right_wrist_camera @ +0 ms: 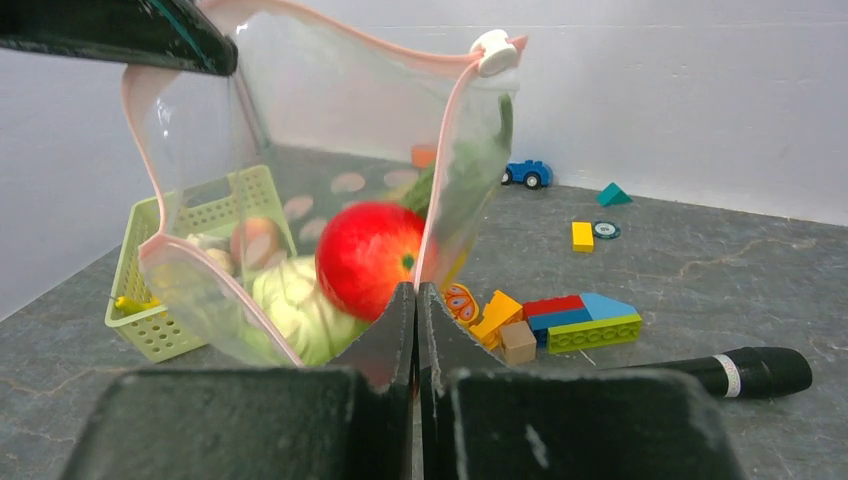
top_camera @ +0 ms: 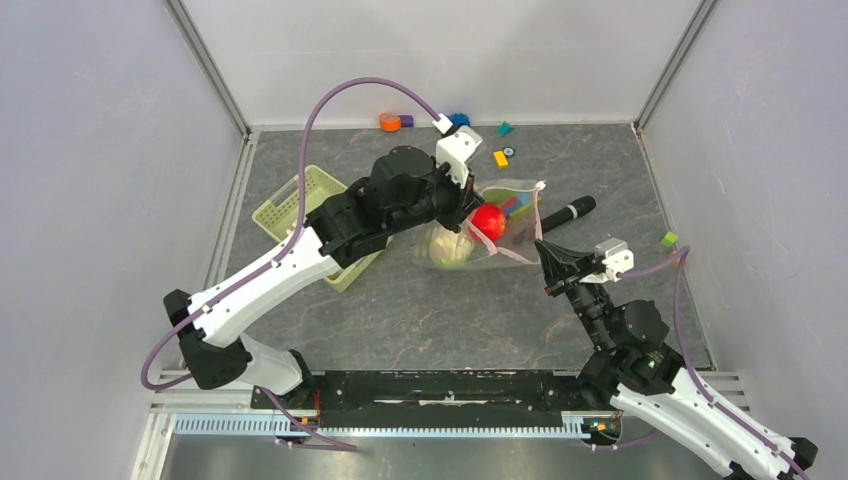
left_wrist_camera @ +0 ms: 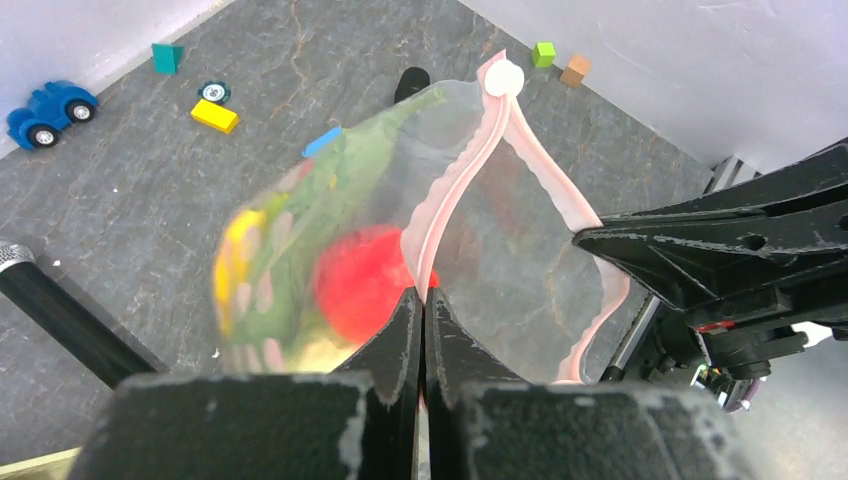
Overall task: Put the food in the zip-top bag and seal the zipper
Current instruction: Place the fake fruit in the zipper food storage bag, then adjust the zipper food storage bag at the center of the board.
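Note:
The zip-top bag (top_camera: 505, 225) hangs open between both grippers above the floor. My left gripper (left_wrist_camera: 422, 292) is shut on one side of the pink zipper (left_wrist_camera: 470, 170); in the top view the left gripper (top_camera: 472, 213) sits just left of the red tomato (top_camera: 488, 221). My right gripper (right_wrist_camera: 415, 288) is shut on the opposite zipper edge, and its fingers (left_wrist_camera: 640, 245) show in the left wrist view. Inside the bag lie the tomato (right_wrist_camera: 368, 257), a green cabbage (right_wrist_camera: 295, 308), a leafy vegetable (left_wrist_camera: 345, 165) and a yellow banana (left_wrist_camera: 232, 262). A white slider (right_wrist_camera: 492, 52) sits at the zipper's end.
A pale green basket (top_camera: 300, 212) stands left of the bag, under the left arm. A black cylinder (top_camera: 568, 212) lies right of the bag. Building blocks (right_wrist_camera: 580, 320) lie beside it, with more blocks and a blue toy car (left_wrist_camera: 45, 108) near the back wall.

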Robot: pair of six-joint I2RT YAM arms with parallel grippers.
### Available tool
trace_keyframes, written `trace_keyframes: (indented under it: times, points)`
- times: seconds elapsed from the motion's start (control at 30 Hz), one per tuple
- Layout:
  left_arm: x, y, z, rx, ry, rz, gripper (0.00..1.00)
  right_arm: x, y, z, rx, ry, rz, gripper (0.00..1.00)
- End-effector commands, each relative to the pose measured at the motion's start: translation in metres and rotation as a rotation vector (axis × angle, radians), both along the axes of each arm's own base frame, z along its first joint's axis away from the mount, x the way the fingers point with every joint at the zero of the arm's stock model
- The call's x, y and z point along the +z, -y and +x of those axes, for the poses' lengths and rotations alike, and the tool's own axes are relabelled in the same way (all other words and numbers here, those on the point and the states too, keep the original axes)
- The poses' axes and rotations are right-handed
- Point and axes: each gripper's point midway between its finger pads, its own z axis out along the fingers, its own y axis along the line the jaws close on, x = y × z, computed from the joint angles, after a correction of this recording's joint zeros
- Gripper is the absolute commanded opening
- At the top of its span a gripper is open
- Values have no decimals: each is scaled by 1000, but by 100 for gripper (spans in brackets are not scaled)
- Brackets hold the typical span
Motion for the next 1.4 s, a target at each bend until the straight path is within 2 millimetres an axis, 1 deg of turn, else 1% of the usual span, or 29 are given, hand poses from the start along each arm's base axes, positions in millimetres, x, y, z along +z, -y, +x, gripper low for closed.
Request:
trace_keyframes:
  times: [0.0,0.07,0.17,0.3,0.33,0.37,0.43,0.47,0.5,0.53,0.6,0.63,0.67,0.7,0.73,0.77,0.87,0.93,1.0,1.03,1.13,1.2,1.27,1.37]
  points:
    - [42,-6,-3,-22,110,-66,2,9,0,-3,13,38,29,0]
    - [32,-6,0,-9,99,-47,2,9,0,-3,12,39,31,0]
    - [24,-6,3,5,86,-27,4,10,1,-4,13,40,31,0]
    - [22,-5,2,4,79,-23,11,10,1,-4,10,42,31,0]
    - [21,-5,2,4,78,-23,16,9,1,-3,10,42,30,0]
    - [21,-5,3,4,77,-22,29,9,1,-4,11,41,30,0]
    - [19,-5,3,8,72,-20,47,10,1,-4,11,42,34,0]
    - [16,-6,3,16,61,-21,68,10,1,-4,12,43,34,0]
    - [14,-8,2,22,50,-21,95,9,1,-4,12,40,35,0]
    - [11,-11,1,37,34,-24,99,10,1,-4,10,40,38,0]
    - [3,-24,2,103,15,-39,100,9,2,-4,10,38,35,0]
    - [-3,-33,5,152,13,-41,100,9,2,-4,11,39,36,0]
    - [-5,-43,6,193,17,-46,100,10,1,-4,13,41,36,0]
    - [-6,-56,9,251,21,-50,100,10,0,-4,17,39,35,0]
    - [-13,-69,11,306,16,-41,100,10,0,-4,19,40,32,0]
    - [-15,-83,12,351,14,-42,100,10,-1,-5,22,40,29,0]
    - [-34,-126,19,498,-16,-62,100,11,-2,-5,28,39,22,0]
    - [-48,-157,29,598,-61,-105,100,13,-1,-5,27,38,21,0]
    - [-73,-185,39,682,-131,-147,100,18,1,-7,29,43,30,0]
    - [-82,-201,45,727,-161,-170,100,20,1,-8,32,49,33,0]
    - [-117,-235,57,857,-220,-154,100,27,0,-13,55,71,49,0]
    - [-141,-249,62,919,-261,-124,100,34,-2,-17,84,91,53,0]
    - [-162,-258,66,955,-315,-101,100,40,-4,-20,105,109,56,0]
    - [-182,-262,71,965,-374,-90,100,36,-10,-18,114,104,29,0]
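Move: The peach, in the basket, lies about 19 cm ahead of the left hand, 31 cm to its left and 29 cm below; the garlic bulb is some 6 cm nearer the robot and 4 cm left of it, the banana 11 cm nearer and 10 cm left. The bagged tomato hangs about 2 cm ahead, 4 cm right and 11 cm below the left hand. From the right hand the peach is about 23 cm ahead, 44 cm left, 24 cm below. After holding the bag's mouth nearly still, the left hand opens wide, lets go of the rim and swings about 26 cm to its left, sinking some 17 cm and reaching slightly forward, over the basket and towards the peach, while the wrist turns about 55 degrees counter-clockwise and tips down. The right hand stays nearly in place, its shut fingers still pinching the other part of the bag's rim. ##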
